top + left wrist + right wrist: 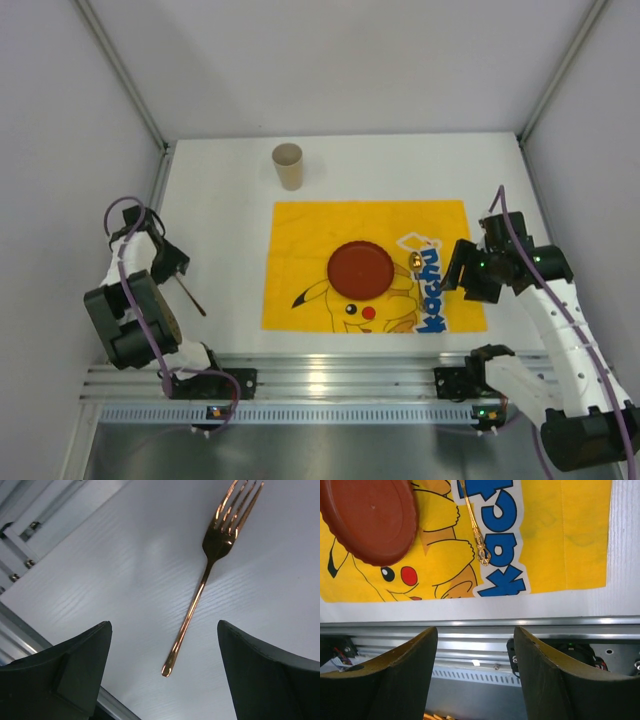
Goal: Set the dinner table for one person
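Observation:
The white dinner table (220, 200) carries a yellow Pikachu cloth (450, 225) with a round red-brown plate (360, 268) at its middle. A gold utensil (414, 262) lies on the cloth just right of the plate; only its ornate handle (476, 532) shows in the right wrist view. A copper fork (200, 590) lies flat on the bare table left of the cloth (192, 297). My left gripper (165, 680) hovers open over the fork's handle end, holding nothing. My right gripper (475, 675) is open and empty, above the cloth's right part (458, 268).
A tan paper cup (288, 165) stands upright at the back, beyond the cloth. A silver aluminium rail (330, 378) runs along the near edge by the arm bases. Grey walls close in the table on the left, right and back.

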Motion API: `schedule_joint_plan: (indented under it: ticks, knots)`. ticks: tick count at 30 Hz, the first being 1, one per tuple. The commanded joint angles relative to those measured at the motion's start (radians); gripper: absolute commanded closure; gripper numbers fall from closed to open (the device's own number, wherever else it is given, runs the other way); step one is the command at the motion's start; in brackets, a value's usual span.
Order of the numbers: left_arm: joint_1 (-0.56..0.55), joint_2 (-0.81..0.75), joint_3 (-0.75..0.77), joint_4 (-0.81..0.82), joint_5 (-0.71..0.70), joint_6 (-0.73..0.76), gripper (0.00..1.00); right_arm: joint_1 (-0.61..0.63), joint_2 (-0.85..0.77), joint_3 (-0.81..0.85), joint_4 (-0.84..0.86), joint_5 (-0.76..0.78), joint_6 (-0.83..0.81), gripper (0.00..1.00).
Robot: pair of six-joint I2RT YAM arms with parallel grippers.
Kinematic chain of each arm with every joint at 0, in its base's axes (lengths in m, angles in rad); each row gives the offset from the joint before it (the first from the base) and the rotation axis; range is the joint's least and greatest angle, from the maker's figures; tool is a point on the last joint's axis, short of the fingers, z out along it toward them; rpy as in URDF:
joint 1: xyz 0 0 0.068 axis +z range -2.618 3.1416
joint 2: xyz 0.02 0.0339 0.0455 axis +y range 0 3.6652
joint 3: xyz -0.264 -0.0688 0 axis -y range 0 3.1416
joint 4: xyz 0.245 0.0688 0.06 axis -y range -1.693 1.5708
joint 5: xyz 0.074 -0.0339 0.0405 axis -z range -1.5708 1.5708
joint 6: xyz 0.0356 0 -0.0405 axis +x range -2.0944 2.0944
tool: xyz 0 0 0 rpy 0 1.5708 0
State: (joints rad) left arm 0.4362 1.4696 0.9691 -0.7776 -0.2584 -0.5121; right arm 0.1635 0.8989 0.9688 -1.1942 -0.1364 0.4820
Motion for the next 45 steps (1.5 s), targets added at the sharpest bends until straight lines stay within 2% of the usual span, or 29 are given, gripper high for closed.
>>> schedule_joint_plan:
  ticks: [1,7,17,20,25,27,28,31,34,39,45]
  knots:
    - [0.001,0.029,-0.036,0.095,0.126,0.017,0.09,0.024,-0.002,0.024,0.016,0.021,-0.008,0.37]
    - [-0.002,0.066,-0.072,0.161,0.157,0.021,0.12,0.044,0.050,0.047,0.015,0.037,-0.016,0.37]
    - [-0.002,0.208,-0.063,0.248,0.085,0.023,0.30,0.047,0.146,0.123,0.018,0.043,-0.011,0.37]
    - [-0.001,0.259,-0.055,0.276,0.077,0.026,0.41,0.047,0.152,0.146,0.007,0.061,-0.006,0.37]
    - [-0.001,0.328,-0.041,0.316,0.082,0.034,0.71,0.042,0.121,0.142,-0.016,0.081,0.010,0.37]
    - [0.001,0.362,-0.035,0.319,0.081,0.035,0.73,0.041,0.101,0.133,-0.028,0.089,0.018,0.37]
    - [0.001,0.371,-0.029,0.320,0.084,0.035,0.81,0.041,0.095,0.130,-0.033,0.096,0.021,0.37]
    - [-0.001,0.377,-0.030,0.337,0.091,0.037,0.87,0.039,0.078,0.120,-0.044,0.107,0.029,0.37]
    - [-0.001,0.374,-0.026,0.339,0.105,0.043,1.00,0.038,0.069,0.119,-0.050,0.112,0.038,0.37]
    - [-0.005,0.296,-0.027,0.333,0.145,0.049,1.00,0.039,0.069,0.117,-0.042,0.107,0.049,0.37]
    - [-0.091,0.143,0.017,0.279,0.137,0.058,1.00,0.039,0.080,0.097,-0.002,0.069,0.061,0.37]
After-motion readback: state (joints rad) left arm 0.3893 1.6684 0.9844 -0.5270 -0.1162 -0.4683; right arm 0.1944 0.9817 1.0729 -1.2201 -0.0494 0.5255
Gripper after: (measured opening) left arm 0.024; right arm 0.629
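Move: The copper fork lies just below the open left gripper: its middle is about 2 cm ahead, 1 cm to the right and 5 cm down, tines out to the left and handle slanting back to the right. From the left hand the cup stands some 32 cm ahead and 32 cm right, and the brown plate is about 50 cm right and 7 cm ahead. From the right hand, the fork is around 73 cm left, 6 cm ahead and 15 cm down. The left fingers shut right up on the fork's handle around its middle and pinch it. To get there the hand sinks about 5 cm and edges right, tilting some 10 degrees, then travels forward another 4 to 5 cm low over the table while closing, and at the end starts to rise by about 1 cm with its grip kept. ##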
